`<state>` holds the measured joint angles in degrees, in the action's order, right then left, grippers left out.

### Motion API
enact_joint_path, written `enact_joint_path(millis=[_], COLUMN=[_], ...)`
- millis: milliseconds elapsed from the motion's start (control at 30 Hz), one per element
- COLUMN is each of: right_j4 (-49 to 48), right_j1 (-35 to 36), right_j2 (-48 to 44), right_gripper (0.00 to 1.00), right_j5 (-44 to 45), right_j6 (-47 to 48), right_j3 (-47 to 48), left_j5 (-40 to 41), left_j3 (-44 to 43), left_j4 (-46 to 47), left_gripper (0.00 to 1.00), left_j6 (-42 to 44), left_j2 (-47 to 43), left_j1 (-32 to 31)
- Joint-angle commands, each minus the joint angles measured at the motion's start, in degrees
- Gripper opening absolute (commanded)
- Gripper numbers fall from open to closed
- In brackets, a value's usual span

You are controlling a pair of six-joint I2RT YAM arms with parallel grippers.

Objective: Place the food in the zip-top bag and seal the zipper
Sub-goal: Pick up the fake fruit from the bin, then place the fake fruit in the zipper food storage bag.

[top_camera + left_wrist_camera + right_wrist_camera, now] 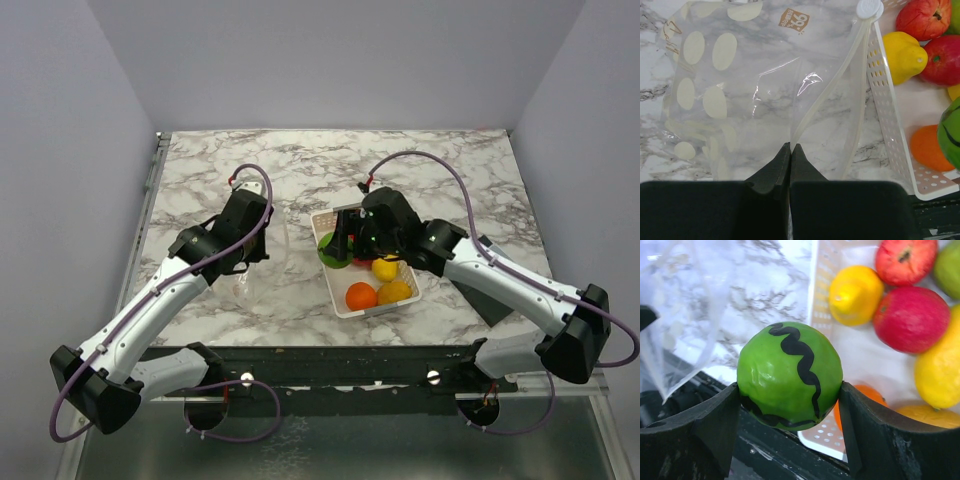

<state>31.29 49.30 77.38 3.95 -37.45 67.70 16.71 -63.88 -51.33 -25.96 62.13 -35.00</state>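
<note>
My right gripper [789, 386] is shut on a green toy fruit with black wavy stripes [790, 372] and holds it above the left side of the white basket [816, 295]. From above, this fruit [331, 250] hangs at the basket's left side. Red [910, 317], yellow [855, 292] and orange [361, 295] food lies in the basket. The see-through zip-top bag [740, 100] lies left of the basket. My left gripper [790, 146] is shut on its mouth edge, where the zipper [832, 82] runs up to a white slider [869, 7].
The white slotted basket [340, 213] stands mid-table on the marble top. A black rail [330, 365] runs along the near edge. A dark flat patch [490, 300] lies under the right arm. Grey walls close in on three sides.
</note>
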Motion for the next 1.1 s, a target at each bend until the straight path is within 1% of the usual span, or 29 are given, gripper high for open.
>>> enact_joint_path(millis=[0,200,300,700,933,1067], right_j4=[-3.75,-4.04,-5.71,-10.01,-8.15,-5.79], right_j1=[1.94,5.40,6.41,8.73,10.51,11.61], right_j2=[-1.80,1.03,2.09,8.39,11.71,13.24], right_gripper=[0.33,0.33,0.33,0.34,0.35,0.38], right_j5=[-6.55,-7.12,-7.72,-8.19,-5.15,-0.31], right_j6=[4.36,8.44,9.66,9.96,11.46,12.27], right_j3=[2.24,7.69,8.88,11.93,14.42,15.60], left_j5=[-2.97,-3.90,-4.49,-7.14,-8.98,-10.52], left_j3=[-2.54,-3.67,-4.09,-5.85,-7.02,-7.59], left_j4=[-0.18,-0.31,-0.67,-1.54,-1.75,-1.70], left_gripper=[0.00,0.00,0.00,0.00,0.00,0.00], left_j6=[-1.31,-1.79,-2.19,-3.42,-4.02,-4.42], left_j2=[0.57,0.89,0.80,0.19,0.19,0.10], left_j1=[-0.07,-0.06,-0.06,-0.08,-0.07,-0.06])
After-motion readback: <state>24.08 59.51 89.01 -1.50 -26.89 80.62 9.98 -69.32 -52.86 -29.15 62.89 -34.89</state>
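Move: The watermelon is already in the right fingers. The mouth of the bag it is bound for lies about 14 cm to that hand's left, 3 cm ahead and some 4 cm lower. Below this hand by about 13 cm sit the orange, 5 cm back and 6 cm right, and the lemon, 9 cm ahead and 2 cm left. From the left hand, still pinching the bag's lip, the watermelon is about 17 cm right, 2 cm ahead, roughly level. Leftward in an arch, the right hand carries the watermelon about 11 cm from over the bin to the bag's mouth, drawing back slightly, rising some 6 cm, then sinking about half of that, while turning roughly 20 degrees counter-clockwise with its grip kept. The left hand keeps pinching the bag's lip and comes a little right and up to meet it. ##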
